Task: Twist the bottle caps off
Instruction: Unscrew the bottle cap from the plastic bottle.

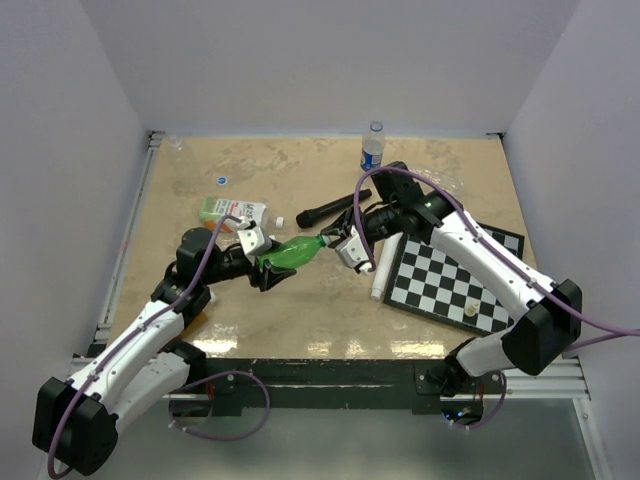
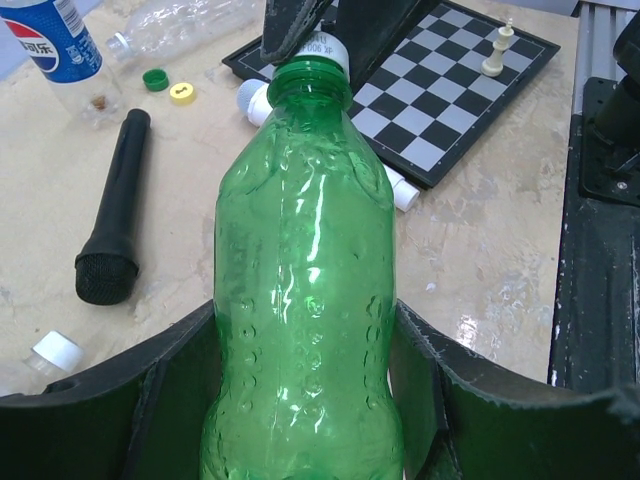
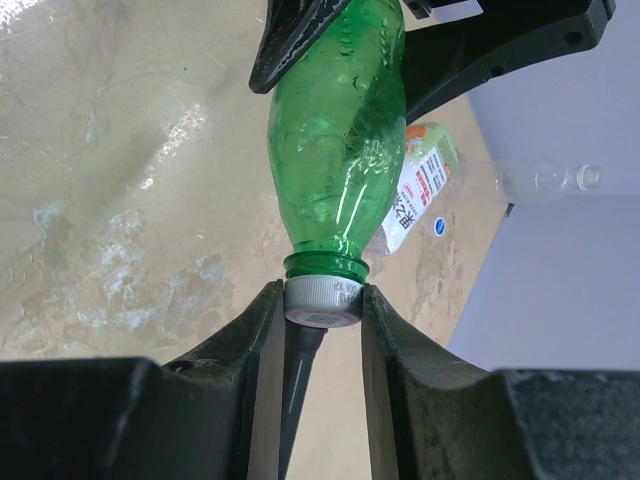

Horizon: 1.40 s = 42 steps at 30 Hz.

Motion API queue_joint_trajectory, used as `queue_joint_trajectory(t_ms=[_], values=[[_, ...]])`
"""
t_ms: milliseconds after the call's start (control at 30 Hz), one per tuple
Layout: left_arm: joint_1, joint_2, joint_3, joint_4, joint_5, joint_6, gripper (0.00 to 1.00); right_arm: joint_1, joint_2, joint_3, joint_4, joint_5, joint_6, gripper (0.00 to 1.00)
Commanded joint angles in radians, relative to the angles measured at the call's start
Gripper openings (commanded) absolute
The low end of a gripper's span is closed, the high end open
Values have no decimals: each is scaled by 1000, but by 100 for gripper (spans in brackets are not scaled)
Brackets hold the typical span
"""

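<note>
A bright green bottle [image 1: 295,252] hangs level above the table between my two arms. My left gripper [image 1: 268,265] is shut on its body; in the left wrist view the bottle [image 2: 305,270] fills the gap between the black fingers [image 2: 175,370]. My right gripper [image 1: 335,243] is shut on the bottle's white cap [image 3: 322,302], which sits just under the green neck ring of the bottle [image 3: 340,150]. That cap [image 2: 325,45] also peeks out behind the neck in the left wrist view. Loose caps lie on the table: green [image 2: 155,79], yellow [image 2: 181,93], blue [image 1: 221,181].
A Pepsi bottle [image 1: 372,148] stands at the back. A clear bottle [image 1: 175,143] lies at the back left corner. A black microphone [image 1: 332,209], a clear bottle with a white-and-green label [image 1: 232,211], a chessboard [image 1: 455,275] and a white microphone [image 1: 382,268] lie around the arms.
</note>
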Motion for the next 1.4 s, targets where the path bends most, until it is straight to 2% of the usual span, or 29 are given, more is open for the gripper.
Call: queue_joint_trajectory(t_ms=[0,167,367,467,533,633,900,1033,1167,1367], values=[[-8,-11,12,65,110,-9,0,-5,-36,-35,106,61,30,0],[-8,-11,9,65,106,-8,0,-5,-50,-38,139,51,141,0],[-8,-14,10,63,103,-9,0,-5,-54,-18,156,62,294,18],[-8,-17,12,63,101,-8,0,-5,-60,-20,149,73,336,33],[-8,-20,12,60,94,-6,0,-5,-73,-35,155,90,372,51],[-8,-31,11,57,86,-2,0,-8,-109,-81,164,113,400,70],[-8,-33,12,55,78,0,0,-95,-221,-142,204,146,639,98],[-8,-42,12,57,67,3,0,-140,-264,-177,270,208,825,98],[-8,-40,14,54,58,3,0,-181,-272,-242,426,219,1148,98],[-8,-52,12,42,26,15,0,-200,-117,-195,279,-76,1088,97]])
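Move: The right hand has the green bottle's white cap between its fingertips, right at its hand point. The black microphone lies on the table about 10 cm ahead of that hand, barely left and some 16 cm lower; the white tube is roughly 16 cm to its right, level with it fore and aft, and equally low. From the left hand, which holds the bottle's body, the cap is about 11 cm right and 4 cm ahead at nearly the same height. Staying in place at first, the right hand keeps its pinch on the cap while its wrist starts rolling slowly back. Then its fingers open wide and it withdraws rightward about 7 cm and a little forward, rising slightly before sinking again, rolling farther and turning clockwise some 40 degrees. The left hand keeps its grip on the bottle, easing about 1 cm back and up as the cap is let go. ##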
